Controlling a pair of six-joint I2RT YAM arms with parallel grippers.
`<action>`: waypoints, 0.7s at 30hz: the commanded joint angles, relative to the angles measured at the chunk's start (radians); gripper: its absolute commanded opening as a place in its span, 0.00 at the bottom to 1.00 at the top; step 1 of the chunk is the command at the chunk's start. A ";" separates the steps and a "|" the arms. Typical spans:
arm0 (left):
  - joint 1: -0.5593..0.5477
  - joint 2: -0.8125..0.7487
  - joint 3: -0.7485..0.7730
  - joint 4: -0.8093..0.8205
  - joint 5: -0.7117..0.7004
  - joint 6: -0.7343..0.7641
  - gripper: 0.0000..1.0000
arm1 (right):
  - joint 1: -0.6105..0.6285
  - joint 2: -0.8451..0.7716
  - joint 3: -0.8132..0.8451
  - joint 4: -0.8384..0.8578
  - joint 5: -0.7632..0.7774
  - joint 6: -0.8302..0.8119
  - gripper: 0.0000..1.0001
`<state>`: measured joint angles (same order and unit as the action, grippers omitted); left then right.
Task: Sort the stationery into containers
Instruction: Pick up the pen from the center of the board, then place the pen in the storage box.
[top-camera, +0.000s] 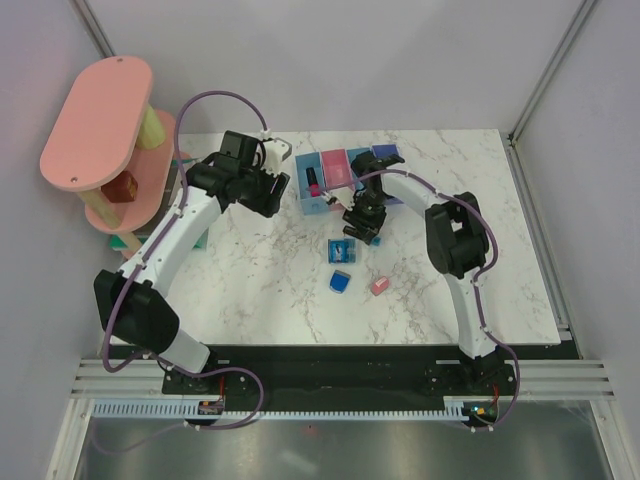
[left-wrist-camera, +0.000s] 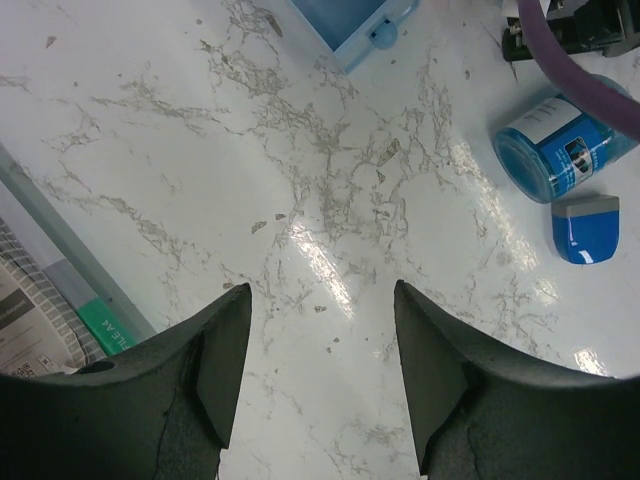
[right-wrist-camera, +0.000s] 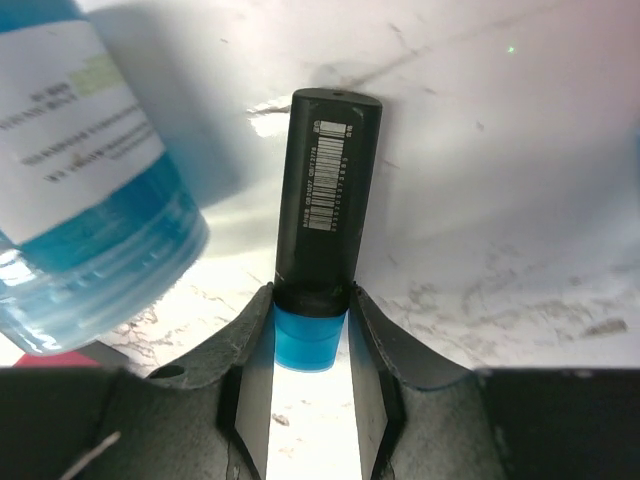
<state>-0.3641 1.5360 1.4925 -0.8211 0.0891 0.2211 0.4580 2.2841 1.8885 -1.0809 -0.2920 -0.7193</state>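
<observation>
My right gripper (right-wrist-camera: 310, 293) is shut on a black marker (right-wrist-camera: 328, 190) at the joint with its blue cap (right-wrist-camera: 308, 340), just above the marble table. The round blue jar (right-wrist-camera: 80, 180) lies close on its left. From above, the right gripper (top-camera: 362, 225) hangs in front of the row of containers (top-camera: 372, 158); a marker with a pink cap (top-camera: 312, 182) lies in the leftmost light blue bin. The blue jar (top-camera: 342, 250), the blue wedge block (top-camera: 341, 283) and the pink eraser (top-camera: 379, 286) lie on the table. My left gripper (left-wrist-camera: 322, 300) is open over bare marble, left of the bins (top-camera: 275, 195).
A pink tiered shelf tower (top-camera: 100, 130) stands at the table's far left corner. In the left wrist view, a bin corner (left-wrist-camera: 360, 25), the blue jar (left-wrist-camera: 560, 150), the wedge block (left-wrist-camera: 587, 225) and a purple cable (left-wrist-camera: 580, 80) show.
</observation>
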 joint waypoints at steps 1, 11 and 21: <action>0.005 -0.045 -0.005 0.007 0.026 0.018 0.66 | -0.004 -0.078 0.102 -0.019 0.068 0.063 0.00; 0.005 -0.076 -0.072 0.011 -0.008 0.031 0.67 | -0.019 -0.098 0.349 0.009 0.085 0.182 0.00; 0.011 -0.120 -0.152 0.120 -0.118 -0.060 0.67 | -0.019 -0.071 0.321 0.432 -0.157 0.480 0.00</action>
<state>-0.3592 1.4799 1.3518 -0.7765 0.0292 0.2096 0.4381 2.2082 2.2234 -0.8845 -0.2985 -0.4084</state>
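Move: The right hand already pinches the blue-capped pen at its cap, low at the table. The box's left compartment, with the red-capped pen in it, lies about 17 cm ahead and 14 cm left, roughly at hand height; the pink compartment is 17 cm ahead and 7 cm left. The blue jar stands 7 cm left and 3 cm back. From the raised left hand, that left compartment is some 20 cm ahead, 10 cm right and 19 cm below. Keeping its pinch on the pen's blue cap, the right hand climbs about 15 cm and reaches some 10 cm forward, bearing left later on, away from the jar and towards the box's left compartment, as its fingertips tilt forward and left and it turns a little clockwise. The left hand, open and empty, first lifts a touch, then sinks about 3 cm, easing slightly left and back, away from the box. ##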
